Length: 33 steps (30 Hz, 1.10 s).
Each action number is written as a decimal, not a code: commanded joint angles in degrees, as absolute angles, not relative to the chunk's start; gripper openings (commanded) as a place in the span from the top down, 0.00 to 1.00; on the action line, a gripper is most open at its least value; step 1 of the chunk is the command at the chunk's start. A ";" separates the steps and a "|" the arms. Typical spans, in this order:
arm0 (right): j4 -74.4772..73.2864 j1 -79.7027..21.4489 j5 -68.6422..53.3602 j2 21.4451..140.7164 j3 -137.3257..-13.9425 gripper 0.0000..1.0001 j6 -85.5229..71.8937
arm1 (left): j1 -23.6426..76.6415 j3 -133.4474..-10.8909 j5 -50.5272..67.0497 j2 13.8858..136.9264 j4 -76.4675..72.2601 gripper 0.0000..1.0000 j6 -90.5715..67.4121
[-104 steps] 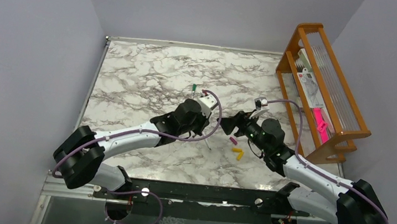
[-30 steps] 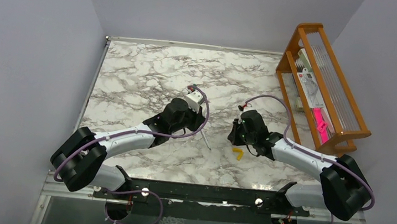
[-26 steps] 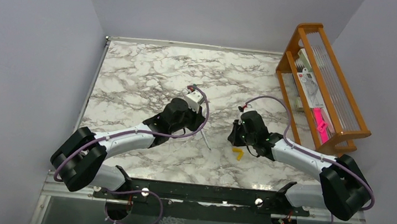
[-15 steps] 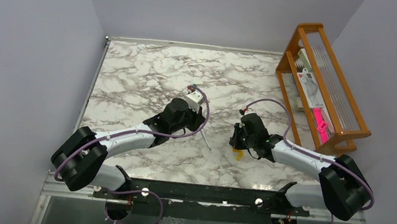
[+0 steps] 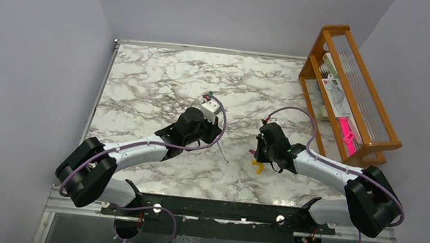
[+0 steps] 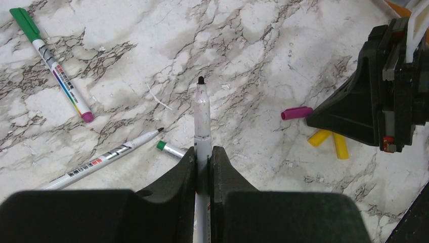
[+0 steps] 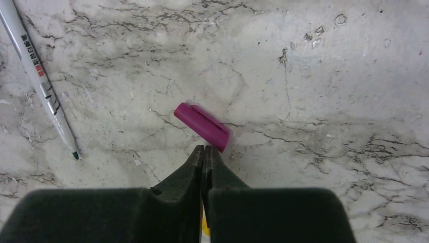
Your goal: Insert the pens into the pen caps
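Note:
My left gripper is shut on a silvery pen whose bare black tip points forward above the marble. A magenta cap lies to its right, with two yellow caps just beyond it. My right gripper is shut with nothing between its fingers. Its tips sit right at the near end of the magenta cap. One pen wearing a green cap lies far left, and an uncapped pen lies nearer. From above, the yellow caps show under the right wrist.
A loose pen lies on the marble table between the two arms, and a pen shows at the left of the right wrist view. A wooden rack stands at the table's right edge.
Since the oldest frame the left arm has shifted slightly left with its pen and the right gripper has come down over the magenta cap. In the last second the right wrist shifted slightly right.

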<state>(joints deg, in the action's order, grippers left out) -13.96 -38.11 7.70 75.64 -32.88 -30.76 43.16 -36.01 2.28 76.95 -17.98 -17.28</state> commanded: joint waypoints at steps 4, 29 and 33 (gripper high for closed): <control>-14.61 -36.71 11.80 78.91 -36.50 0.99 -29.32 | 42.72 -35.42 1.46 75.53 -18.78 1.00 -16.93; -8.26 -31.95 15.98 91.38 -45.85 0.77 -24.11 | 42.02 -34.63 0.23 74.79 -17.50 1.00 -16.35; -8.03 -30.78 15.30 92.58 -47.33 0.73 -24.08 | 42.02 -34.63 0.23 74.88 -17.50 1.00 -16.35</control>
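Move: Just ahead of the right hand's shut fingertips lies the magenta pen cap, about 2 cm forward, 1 cm left and 1 cm below. The nearer yellow cap is some 2 cm back and 1 cm to the right of that hand, the farther yellow cap 5 cm back and 2 cm right; the green-tipped pen's middle is about 12 cm left and 2 cm ahead. From the left hand, the magenta cap lies roughly 14 cm right, 3 cm back and 11 cm down. Sliding low and nearly level over the table, the right hand goes forward about 8 cm, away from the yellow caps, with its fingertips still against the right-hand end of the magenta cap, pushing it along. Late in the stroke the shut fingers open to about a quarter, the left one still touching the cap's far end. ##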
